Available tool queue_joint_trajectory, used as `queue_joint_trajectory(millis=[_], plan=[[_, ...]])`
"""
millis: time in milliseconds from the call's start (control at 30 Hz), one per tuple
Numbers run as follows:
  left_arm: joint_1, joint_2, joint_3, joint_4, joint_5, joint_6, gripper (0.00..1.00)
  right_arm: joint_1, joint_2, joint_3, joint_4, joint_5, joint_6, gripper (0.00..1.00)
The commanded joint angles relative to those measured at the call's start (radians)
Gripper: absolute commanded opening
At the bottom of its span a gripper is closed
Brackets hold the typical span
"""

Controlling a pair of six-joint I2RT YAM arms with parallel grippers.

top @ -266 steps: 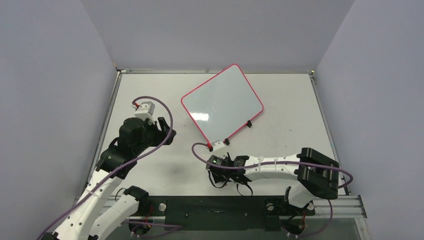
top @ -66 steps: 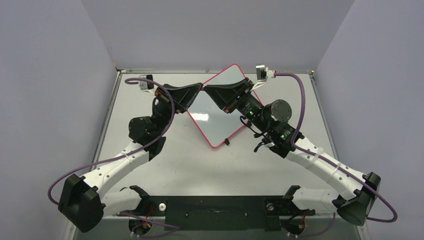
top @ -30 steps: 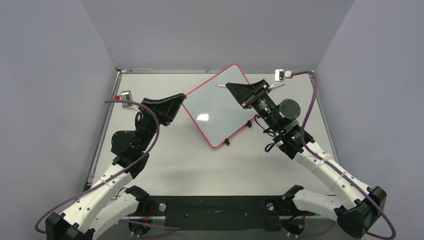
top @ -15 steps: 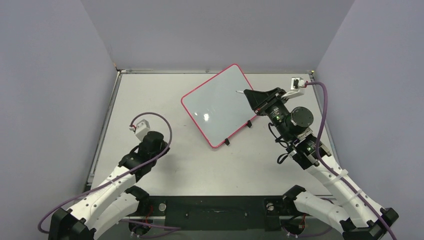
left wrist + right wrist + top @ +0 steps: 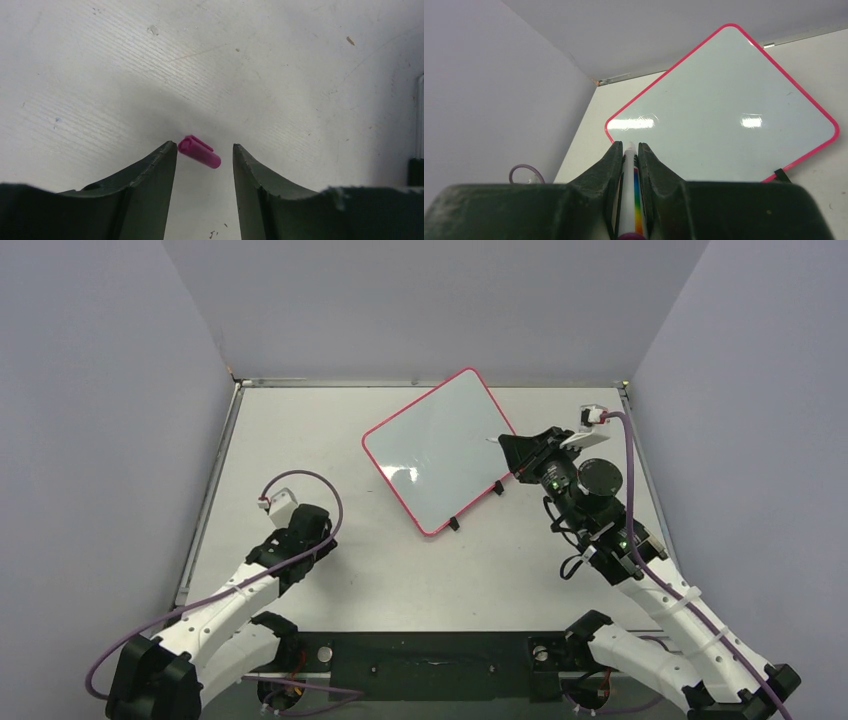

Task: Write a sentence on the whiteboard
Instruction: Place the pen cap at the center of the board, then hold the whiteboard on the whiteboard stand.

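The whiteboard [image 5: 440, 445] with its red-pink rim lies skewed at the table's back middle, and it also fills the right wrist view [image 5: 729, 95]. Its face is blank; no sentence shows on it. My right gripper [image 5: 507, 446] hovers at the board's right edge, shut on a white marker pen [image 5: 629, 185] with a rainbow stripe, tip towards the board. My left gripper [image 5: 312, 540] is low over the table's left side and open [image 5: 205, 146]. A small magenta pen cap [image 5: 200, 151] lies on the table between its fingertips, close to the left finger.
Two black clips [image 5: 452, 523] [image 5: 497, 487] sit on the board's near edge. Grey walls close in the table on three sides. A metal rail [image 5: 419, 120] runs along the table's left edge. The black base bar [image 5: 430, 652] spans the near edge.
My left arm has drawn back from the board to the left side of the table and opened, leaving the cap on the table. My right gripper has risen and moved right, towards the board's edge, with the marker.
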Motion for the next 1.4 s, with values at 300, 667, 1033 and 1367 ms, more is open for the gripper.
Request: queue_joint_trajectory(millis=[300,667,1033,1367], plan=[[0.045,0.011,0.14,0.056,0.093,0.195,0.46,-0.026,-0.03,-0.006,-0.064,0.07,-0.122,0.0],[0.156,0.264,0.595,0.105,0.365,0.532,0.58,-0.059,0.0,0.003,-0.094,0.039,-0.165,0.0],[0.26,0.759,1.065,0.179,0.926,0.544,0.67,-0.097,0.023,0.017,-0.152,0.021,-0.177,0.0],[0.264,1.16,1.472,0.038,1.235,0.6,0.62,-0.106,-0.003,-0.003,-0.183,0.067,-0.143,0.0]])
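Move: The whiteboard stands tilted with its far-left edge raised; its middle lies about 24 cm ahead of the left hand, 30 cm to its right and some 4 cm higher. The pen cap is almost at that hand's pads, roughly 1 cm ahead and 1 cm below. From the pen-holding right hand, the board's middle is about 20 cm ahead, 12 cm left and 26 cm below; the far black clip is 14 cm ahead, 4 cm right and 31 cm below. The pen cap is left on the table as the left fingers, already parted, spread wider; that hand lifts about 17 cm while reaching 27 cm forward, then levels off and swings right towards the whiteboard's raised far-left edge, wrist turning some 50 degrees clockwise. The right hand keeps the pen, sinks 6 cm and eases right, rolling its left side down. ##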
